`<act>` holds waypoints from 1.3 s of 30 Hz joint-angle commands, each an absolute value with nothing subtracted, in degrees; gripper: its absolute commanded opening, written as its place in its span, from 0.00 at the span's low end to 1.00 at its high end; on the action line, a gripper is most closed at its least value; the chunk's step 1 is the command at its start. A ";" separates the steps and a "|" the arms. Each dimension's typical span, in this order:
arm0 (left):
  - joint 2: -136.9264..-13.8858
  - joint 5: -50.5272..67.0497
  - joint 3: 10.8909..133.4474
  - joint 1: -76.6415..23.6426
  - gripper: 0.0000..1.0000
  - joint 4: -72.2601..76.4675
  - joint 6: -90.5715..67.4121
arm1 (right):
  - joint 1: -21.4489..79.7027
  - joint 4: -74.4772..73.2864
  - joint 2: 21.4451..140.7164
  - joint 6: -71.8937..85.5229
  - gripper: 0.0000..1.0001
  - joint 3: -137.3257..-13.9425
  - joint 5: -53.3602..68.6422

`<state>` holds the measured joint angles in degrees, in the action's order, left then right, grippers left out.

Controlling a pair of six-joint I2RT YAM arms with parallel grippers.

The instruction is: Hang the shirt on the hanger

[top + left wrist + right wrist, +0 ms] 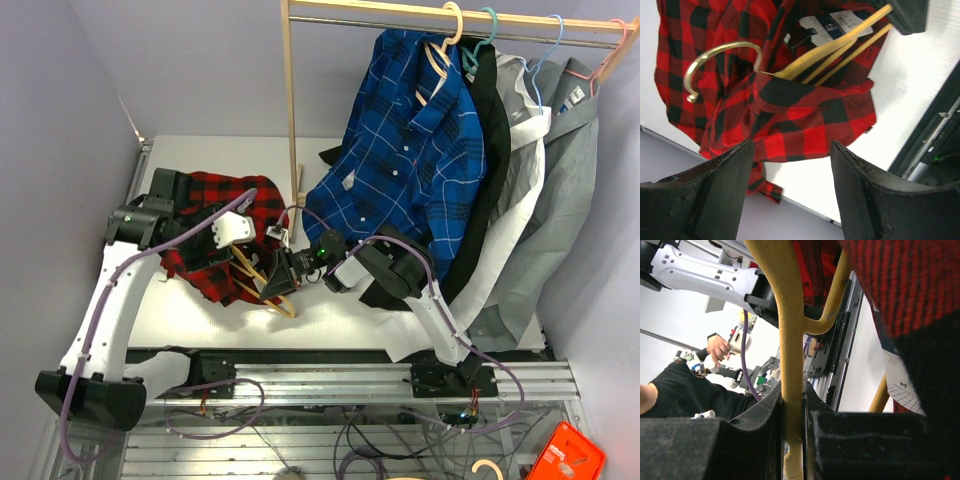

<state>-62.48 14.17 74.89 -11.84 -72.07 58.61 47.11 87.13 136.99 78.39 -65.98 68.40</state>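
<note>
The red-and-black plaid shirt (215, 225) lies bunched on the left of the white table (340, 320). The pale tan hanger (255, 275) runs into its collar opening. In the left wrist view the hanger (830, 57) passes over the white label (837, 25), and its hook (715, 60) lies over the shirt (790, 115). My left gripper (792, 146) hovers open above the shirt's lower edge, holding nothing. My right gripper (792, 412) is shut on the hanger (785, 315) at one bar, and the shirt (900, 280) drapes close above it. From above, the right gripper (283, 272) sits at the hanger's near end.
A wooden rack post (291, 110) stands behind the shirt. A blue plaid shirt (410, 150), a black garment (487, 150), a white one (525, 200) and a grey shirt (565, 190) hang from the rail at the right, reaching the table. The table's left edge (670, 137) is close to the shirt.
</note>
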 commanded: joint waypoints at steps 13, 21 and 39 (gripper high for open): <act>-76.12 38.68 83.83 12.30 0.72 -86.13 98.29 | 45.10 104.41 136.33 77.25 0.00 -65.81 71.02; -77.54 43.18 79.12 12.24 0.71 -86.02 102.19 | 44.67 104.39 136.06 77.94 0.00 -66.31 71.53; -92.07 46.14 86.23 8.27 0.75 -85.87 97.03 | 45.18 104.39 135.70 78.66 0.00 -66.26 70.87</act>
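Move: The left gripper is open and empty. The part of the shirt it goes for, left of the hanger hook, lies about 6 cm ahead, straight in line and some 10 cm below. The hook stands about 10 cm ahead, 7 cm to the right and 6 cm below. The right gripper on the hanger is roughly 18 cm to the right, 6 cm back and 10 cm lower. From the right hand, that shirt part is about 19 cm left, 11 cm ahead and level. Swing the open left gripper forward and left about 5 cm each, ease it back and start lowering, then sink it forward and slightly right again over the shirt left of the hook, ending some 5 cm lower. Turn it about 20 degrees clockwise as you go and leave the fingers open. Keep the right gripper shut on the hanger, nearly still. ##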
